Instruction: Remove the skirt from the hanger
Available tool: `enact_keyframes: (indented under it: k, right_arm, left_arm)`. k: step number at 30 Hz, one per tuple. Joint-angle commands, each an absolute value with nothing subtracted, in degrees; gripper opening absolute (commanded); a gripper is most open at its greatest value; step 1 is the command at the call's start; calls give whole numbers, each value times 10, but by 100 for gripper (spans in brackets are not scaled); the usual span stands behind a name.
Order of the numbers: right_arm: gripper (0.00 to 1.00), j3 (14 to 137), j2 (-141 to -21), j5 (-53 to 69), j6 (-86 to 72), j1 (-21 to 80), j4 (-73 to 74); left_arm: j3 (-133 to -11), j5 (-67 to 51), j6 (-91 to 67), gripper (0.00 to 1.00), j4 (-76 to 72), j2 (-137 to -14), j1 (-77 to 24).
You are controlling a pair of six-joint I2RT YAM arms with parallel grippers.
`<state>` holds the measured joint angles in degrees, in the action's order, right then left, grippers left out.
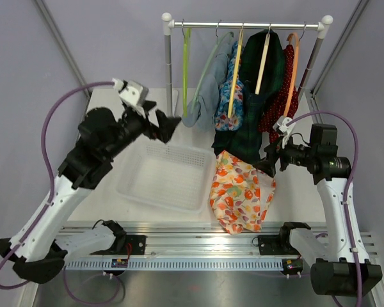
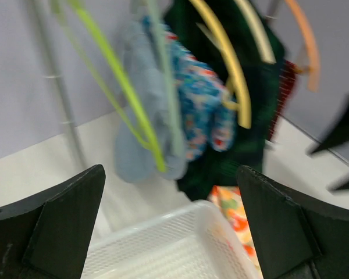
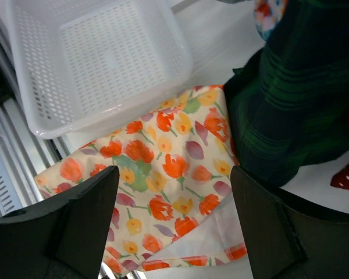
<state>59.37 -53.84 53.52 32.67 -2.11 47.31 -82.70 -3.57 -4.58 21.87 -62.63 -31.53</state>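
Note:
The skirt [image 1: 239, 190], cream with orange tulips, lies crumpled on the table right of the basket, off any hanger. In the right wrist view the skirt [image 3: 163, 174] spreads directly under my right gripper [image 3: 174, 170], which hovers open above it with nothing held. From above, that right gripper [image 1: 269, 165] sits at the skirt's upper right edge. A bare lime-green hanger [image 1: 186, 57] hangs at the rail's left end. My left gripper [image 1: 168, 128] is open and empty in the air over the basket's far edge, pointing toward the green hanger [image 2: 122, 87].
A white mesh basket [image 1: 125, 185] stands centre-left on the table. The rail [image 1: 243, 25] carries a light blue garment [image 1: 205, 96], a blue floral one [image 1: 233, 96], a dark green plaid one [image 1: 256, 115] and a red dotted one [image 1: 285, 96] on hangers.

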Motion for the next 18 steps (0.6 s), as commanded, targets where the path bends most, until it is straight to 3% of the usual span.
enact_keyframes:
  k: [1, 7, 12, 18]
  right_arm:
    - [85, 591, -540, 508, 321, -47, 455]
    - [85, 586, -543, 514, 322, -61, 455]
    - [86, 584, -546, 519, 322, -65, 454]
    - [86, 584, -548, 520, 323, -66, 457]
  left_arm:
    - [-740, -41, -28, 99, 241, -586, -435]
    - [-656, 138, -12, 99, 225, -641, -696]
    - [-627, 170, 30, 99, 188, -755, -770]
    - [-602, 106, 81, 99, 135, -830, -800]
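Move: The skirt lies flat on the table, about 27 cm to the left gripper's right, 11 cm nearer the base and roughly 42 cm below it. The white basket stands some 26 cm to the left of the skirt and 6 cm farther out; the empty green hanger hangs about 16 cm ahead of the left gripper, 5 cm to its right, at its height. From the right gripper the skirt lies about 4 cm back, 3 cm left and 24 cm below. Swing the wide-open left gripper back and to the right, away from the green hanger, then drop it steeply, almost 30 cm down in all, towards the skirt's near left corner. On the way tip the fingers down some 40 degrees and turn them farther to the right, still touching nothing. Ease the open right gripper about 2 cm to its right. ##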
